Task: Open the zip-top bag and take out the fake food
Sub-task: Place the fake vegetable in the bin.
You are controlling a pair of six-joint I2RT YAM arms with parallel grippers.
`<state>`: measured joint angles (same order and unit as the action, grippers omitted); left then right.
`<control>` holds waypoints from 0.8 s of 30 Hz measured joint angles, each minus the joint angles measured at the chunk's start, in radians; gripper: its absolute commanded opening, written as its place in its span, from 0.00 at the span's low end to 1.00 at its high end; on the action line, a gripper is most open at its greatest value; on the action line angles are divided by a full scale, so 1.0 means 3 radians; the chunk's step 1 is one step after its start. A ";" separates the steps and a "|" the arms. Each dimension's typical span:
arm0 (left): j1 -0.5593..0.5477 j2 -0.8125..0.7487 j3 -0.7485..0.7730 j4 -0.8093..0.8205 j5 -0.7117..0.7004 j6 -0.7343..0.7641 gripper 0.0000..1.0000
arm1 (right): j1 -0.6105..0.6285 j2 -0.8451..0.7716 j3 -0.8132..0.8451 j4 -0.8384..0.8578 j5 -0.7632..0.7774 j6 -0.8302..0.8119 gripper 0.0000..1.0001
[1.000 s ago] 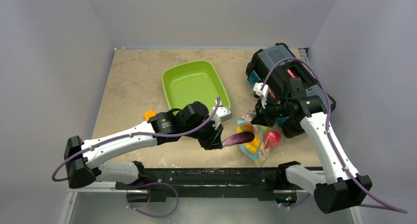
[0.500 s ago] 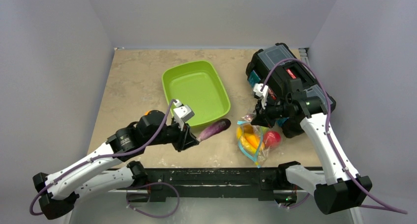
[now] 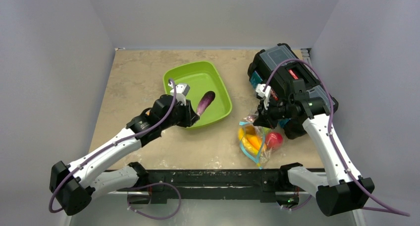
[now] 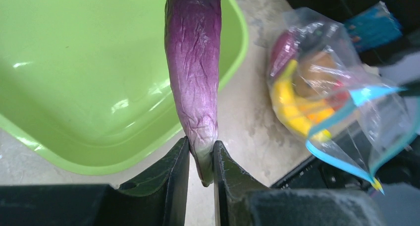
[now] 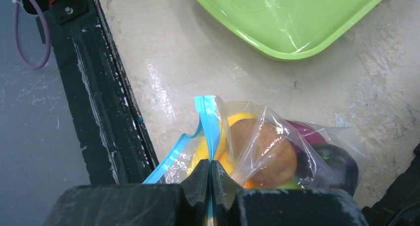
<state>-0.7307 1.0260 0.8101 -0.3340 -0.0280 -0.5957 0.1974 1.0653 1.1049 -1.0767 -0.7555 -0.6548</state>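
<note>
My left gripper [image 3: 192,116] [image 4: 200,150] is shut on the pale stem end of a purple eggplant [image 3: 205,103] [image 4: 194,62]. The eggplant sticks out over the near right part of the green tray [image 3: 218,82] [image 4: 74,87]. The zip-top bag [image 3: 257,142] [image 4: 346,102] [image 5: 297,151] lies right of the tray with its blue zip strip [image 5: 207,122] parted. My right gripper [image 3: 253,120] [image 5: 210,167] is shut on that strip. Inside the bag I see fake food: a yellow banana [image 4: 287,102], a red apple [image 3: 275,139] and a brown piece [image 5: 265,151].
A black toolbox [image 3: 277,62] stands at the back right, just behind my right arm. The black frame rail [image 3: 208,176] [image 5: 104,112] runs along the table's near edge, close to the bag. Grey walls close in the table on three sides.
My left arm has carried the eggplant from the bag's mouth to the left and back, until it hangs over the green tray. The right gripper and the bag have stayed put.
</note>
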 measured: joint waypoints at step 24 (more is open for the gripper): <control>0.0319 0.1475 0.0539 0.0244 -0.0443 -0.0097 0.00 | -0.0011 0.0130 0.0000 -0.0001 0.0004 -0.0001 0.00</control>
<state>-0.6350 1.4685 0.9718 -0.2607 -0.1608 -0.6247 0.1940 1.1042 1.1049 -1.0771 -0.7544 -0.6552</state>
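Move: The left hand holds the eggplant by its pale stem end, its dark end pointing out ahead and to the right. The green bin's middle lies roughly 17 cm straight ahead of this hand and 14 cm below; the zip-top bag is some 25 cm to its right and 3 cm back, the orange tool about 19 cm to its left and 9 cm ahead. From the right hand, the bin's middle is about 21 cm ahead and 26 cm to the left. The left hand carries the eggplant forward about 9 cm and down some 7 cm, in over the near part of the green bin, quick at first and then slowing, with the sinking taking over towards the end. On the way the wrist turns roughly 13 degrees counter-clockwise and tips the fingers steeper down, while they keep their pinch on the stem end. ##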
